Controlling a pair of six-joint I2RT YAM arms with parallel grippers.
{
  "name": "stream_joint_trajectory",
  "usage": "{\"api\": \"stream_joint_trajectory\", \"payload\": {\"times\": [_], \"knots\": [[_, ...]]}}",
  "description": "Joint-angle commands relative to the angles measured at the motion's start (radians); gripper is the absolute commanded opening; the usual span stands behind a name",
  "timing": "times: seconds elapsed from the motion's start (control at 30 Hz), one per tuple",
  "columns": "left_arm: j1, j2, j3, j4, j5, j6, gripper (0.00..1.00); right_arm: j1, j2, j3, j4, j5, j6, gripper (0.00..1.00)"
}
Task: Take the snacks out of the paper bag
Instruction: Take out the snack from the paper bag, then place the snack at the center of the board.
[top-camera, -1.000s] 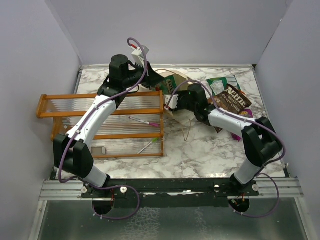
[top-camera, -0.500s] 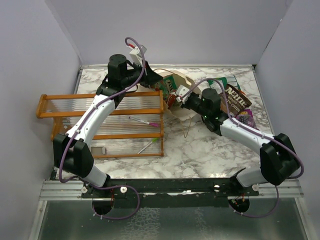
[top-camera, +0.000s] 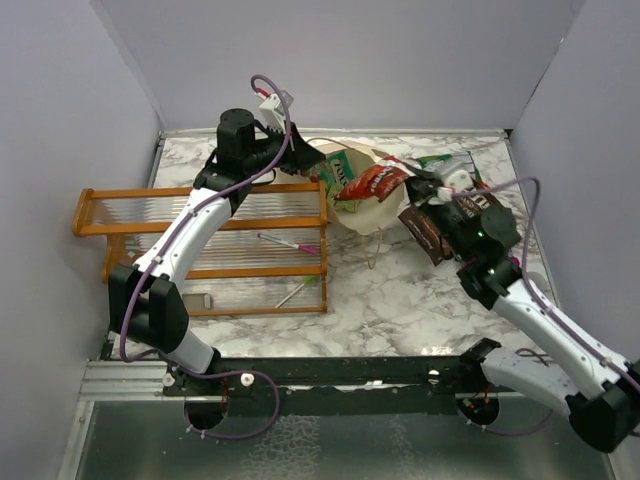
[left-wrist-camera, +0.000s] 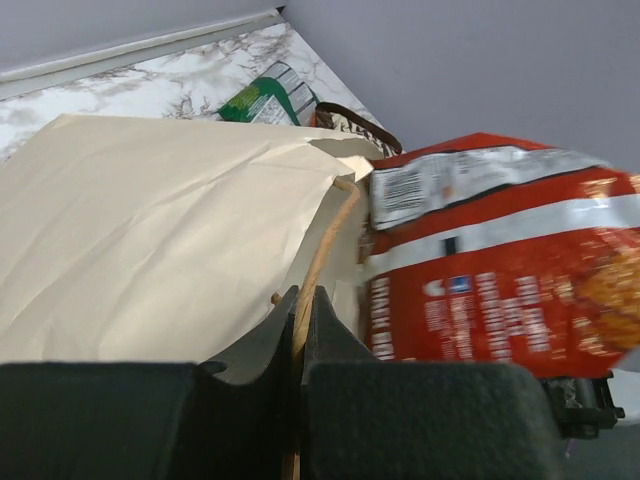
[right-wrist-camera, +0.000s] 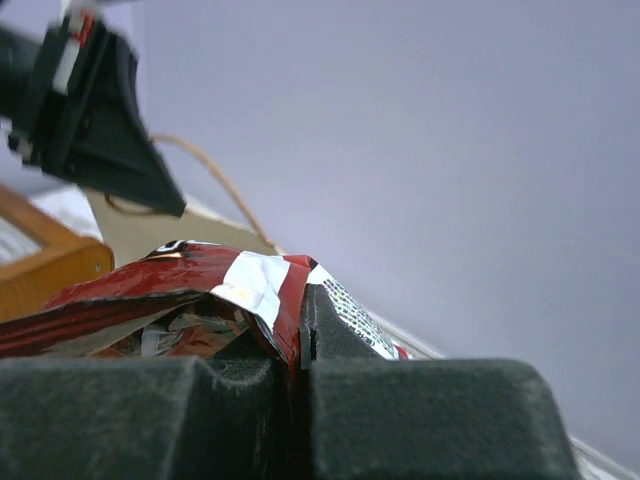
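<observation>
The cream paper bag (top-camera: 360, 212) lies tilted at the back middle, its mouth facing up. My left gripper (top-camera: 300, 156) is shut on the bag's twine handle (left-wrist-camera: 322, 245), holding that side up. My right gripper (top-camera: 418, 188) is shut on the edge of a red chip bag (top-camera: 378, 181), which hangs in the air just outside the bag's mouth. That packet fills the right of the left wrist view as the red chip bag (left-wrist-camera: 500, 270) and shows pinched as the red chip bag (right-wrist-camera: 180, 290). A green packet (top-camera: 345, 173) shows inside the bag. A dark brown packet (top-camera: 424, 230) lies under my right wrist.
An orange wooden rack (top-camera: 200, 245) with pens in it stands left of the bag, touching it. A green-white packet (top-camera: 437, 161) and other packets lie at the back right. Grey walls close in the back and both sides.
My right gripper shut on the red chip bag at the bag's mouth and pulled it out to the right, the arm swinging right. My left gripper kept hold of the handle.
</observation>
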Motion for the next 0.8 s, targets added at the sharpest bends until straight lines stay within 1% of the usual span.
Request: {"api": "stream_joint_trajectory", "payload": {"times": [0.0, 0.13, 0.27, 0.37, 0.5, 0.6, 0.67, 0.73, 0.77], "knots": [[0.011, 0.0, 0.025, 0.025, 0.008, -0.012, 0.0, 0.005, -0.189, -0.113, 0.09, 0.278, 0.153, 0.01], [0.011, 0.003, 0.026, 0.025, 0.012, -0.018, 0.0, 0.005, -0.307, -0.207, 0.095, 0.554, 0.164, 0.01], [0.012, 0.0, 0.024, 0.025, 0.005, -0.017, 0.0, 0.005, -0.385, -0.311, 0.184, 0.883, 0.139, 0.02], [0.011, 0.003, 0.023, 0.025, 0.002, -0.016, 0.0, 0.003, -0.409, -0.364, 0.275, 1.0, 0.099, 0.02], [0.011, 0.006, 0.022, 0.024, 0.0, -0.016, 0.0, 0.002, -0.375, -0.392, 0.324, 1.032, 0.085, 0.03], [0.011, 0.006, 0.024, 0.022, 0.0, -0.017, 0.0, -0.011, -0.297, -0.375, 0.296, 1.066, 0.112, 0.03], [0.011, 0.006, 0.024, 0.022, -0.001, -0.015, 0.0, -0.051, -0.243, -0.34, 0.189, 1.063, 0.223, 0.04], [0.011, 0.006, 0.024, 0.02, -0.003, -0.014, 0.0, -0.116, -0.205, -0.273, -0.005, 0.973, 0.403, 0.05], [0.011, 0.008, 0.025, 0.019, -0.003, -0.013, 0.0, -0.161, -0.183, -0.243, -0.073, 0.921, 0.484, 0.05]]}}
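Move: The right hand already grips the red snack pack, clear of the paper bag. The brown snack pack on the table, where it is heading, lies about 14 cm right, 5 cm ahead and 34 cm below. The green pack is some 20 cm ahead and 19 cm right; the paper bag's mouth about 10 cm ahead, 6 cm left, 22 cm below. From the left hand, which holds the bag's handle, the brown pack is roughly 27 cm right and level ahead. The right hand swings the gripped red pack about 20 cm right, turning some 55 degrees clockwise, finally sinking. ##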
